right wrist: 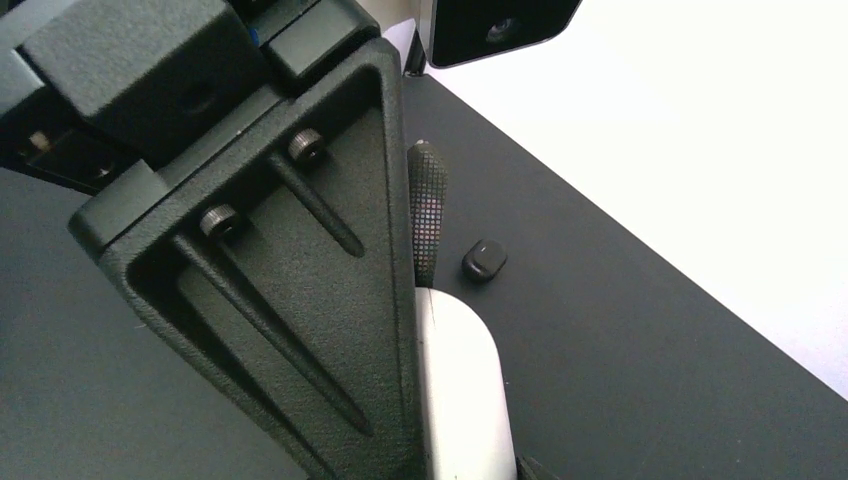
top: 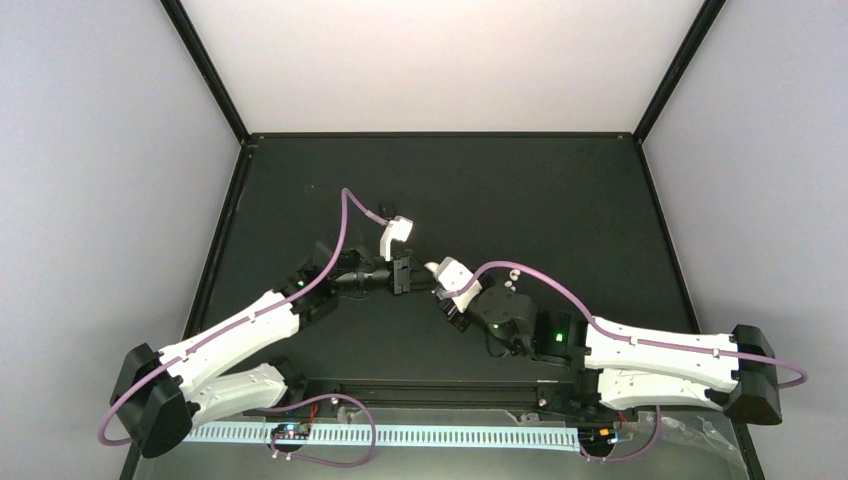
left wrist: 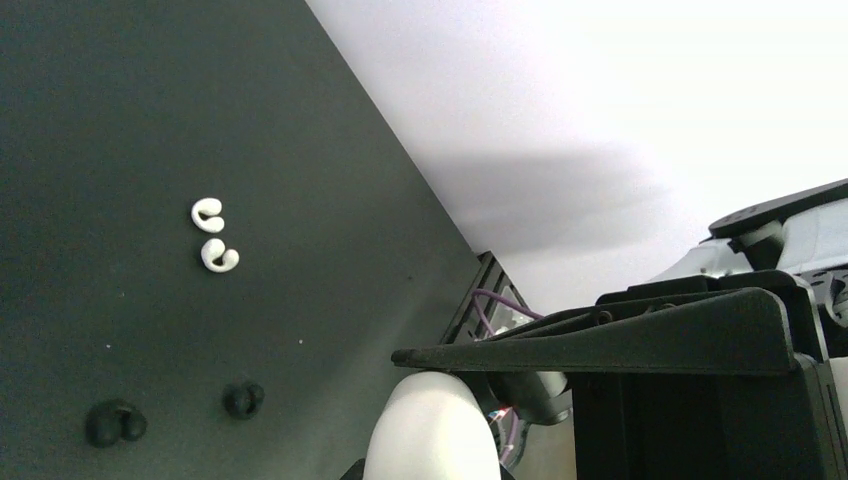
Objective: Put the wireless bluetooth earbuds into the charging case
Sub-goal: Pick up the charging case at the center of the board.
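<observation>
A white charging case [left wrist: 432, 430] hangs above the table between both grippers, seen in the right wrist view as a rounded white slab [right wrist: 460, 390]. My left gripper [top: 408, 275] is shut on one end of it, with the upper finger [left wrist: 600, 345] pressed on the case. My right gripper [top: 447, 295] is shut on the other end, its broad finger [right wrist: 300, 300] flat against the case side. Two white wireless bluetooth earbuds [left wrist: 208, 214] [left wrist: 219, 256] lie on the black table. Two black earbuds [left wrist: 115, 422] [left wrist: 243, 399] lie nearer. Whether the case lid is open is hidden.
A small black oval case [right wrist: 484, 261] lies on the table beyond the white case. The black table [top: 560, 200] ends at a raised black rim [top: 440, 134] against white walls. A purple cable [top: 350, 205] loops above the left wrist.
</observation>
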`<state>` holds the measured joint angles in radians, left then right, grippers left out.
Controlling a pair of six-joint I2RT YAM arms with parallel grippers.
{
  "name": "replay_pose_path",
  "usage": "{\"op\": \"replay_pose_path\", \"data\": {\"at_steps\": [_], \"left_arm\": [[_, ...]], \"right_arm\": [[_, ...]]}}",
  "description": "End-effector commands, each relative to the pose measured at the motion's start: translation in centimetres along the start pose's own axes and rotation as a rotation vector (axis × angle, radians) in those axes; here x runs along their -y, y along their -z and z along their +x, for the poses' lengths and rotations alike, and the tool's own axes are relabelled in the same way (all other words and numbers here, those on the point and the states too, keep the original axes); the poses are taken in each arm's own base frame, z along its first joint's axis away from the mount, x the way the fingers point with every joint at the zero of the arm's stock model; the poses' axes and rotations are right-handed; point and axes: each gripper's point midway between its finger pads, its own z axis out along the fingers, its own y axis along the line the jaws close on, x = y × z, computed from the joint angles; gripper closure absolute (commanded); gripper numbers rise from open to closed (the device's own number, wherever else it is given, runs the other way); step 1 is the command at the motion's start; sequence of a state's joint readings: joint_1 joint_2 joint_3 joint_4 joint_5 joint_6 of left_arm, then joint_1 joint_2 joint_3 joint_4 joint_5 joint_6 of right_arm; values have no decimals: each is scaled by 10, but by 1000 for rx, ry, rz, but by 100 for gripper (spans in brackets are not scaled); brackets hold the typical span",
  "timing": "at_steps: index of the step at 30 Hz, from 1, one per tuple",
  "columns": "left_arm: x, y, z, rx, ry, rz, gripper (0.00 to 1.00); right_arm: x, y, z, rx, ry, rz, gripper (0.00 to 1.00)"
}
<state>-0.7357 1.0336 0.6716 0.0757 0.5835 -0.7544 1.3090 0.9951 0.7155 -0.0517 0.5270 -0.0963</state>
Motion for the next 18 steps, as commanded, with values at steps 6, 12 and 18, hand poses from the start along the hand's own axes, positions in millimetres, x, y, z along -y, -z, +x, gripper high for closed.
{"op": "replay_pose_path", "data": {"at_steps": [6, 12, 18], "left_arm": [[18, 3, -4, -2, -43, 42, 82], [25, 6, -17, 29, -87, 23, 84], [42, 14, -45, 93, -176, -3, 85]], "right_arm": [[7, 12, -22, 80, -46, -1, 48], [10, 19, -24, 68, -70, -10, 18], [39, 54, -49, 184, -224, 27, 6]]}}
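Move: The white charging case is between the fingertips of both my hands, barely 1 cm ahead of each hand point, just right of the left one and left of the right one. From my left hand, the two white earbuds are roughly 6 cm ahead and 17 right, the black earbuds some 3 cm back and 8 right, and the black case around 21 cm ahead and 11 left, all about 22 cm below. My left hand keeps its pinch on the white charging case, nearly still, while my right fingers open almost fully and let go. My right hand rises about 3 cm and draws off to the right, some 2 cm, tilting slightly; towards the end my left hand lifts the case about 2 cm. ##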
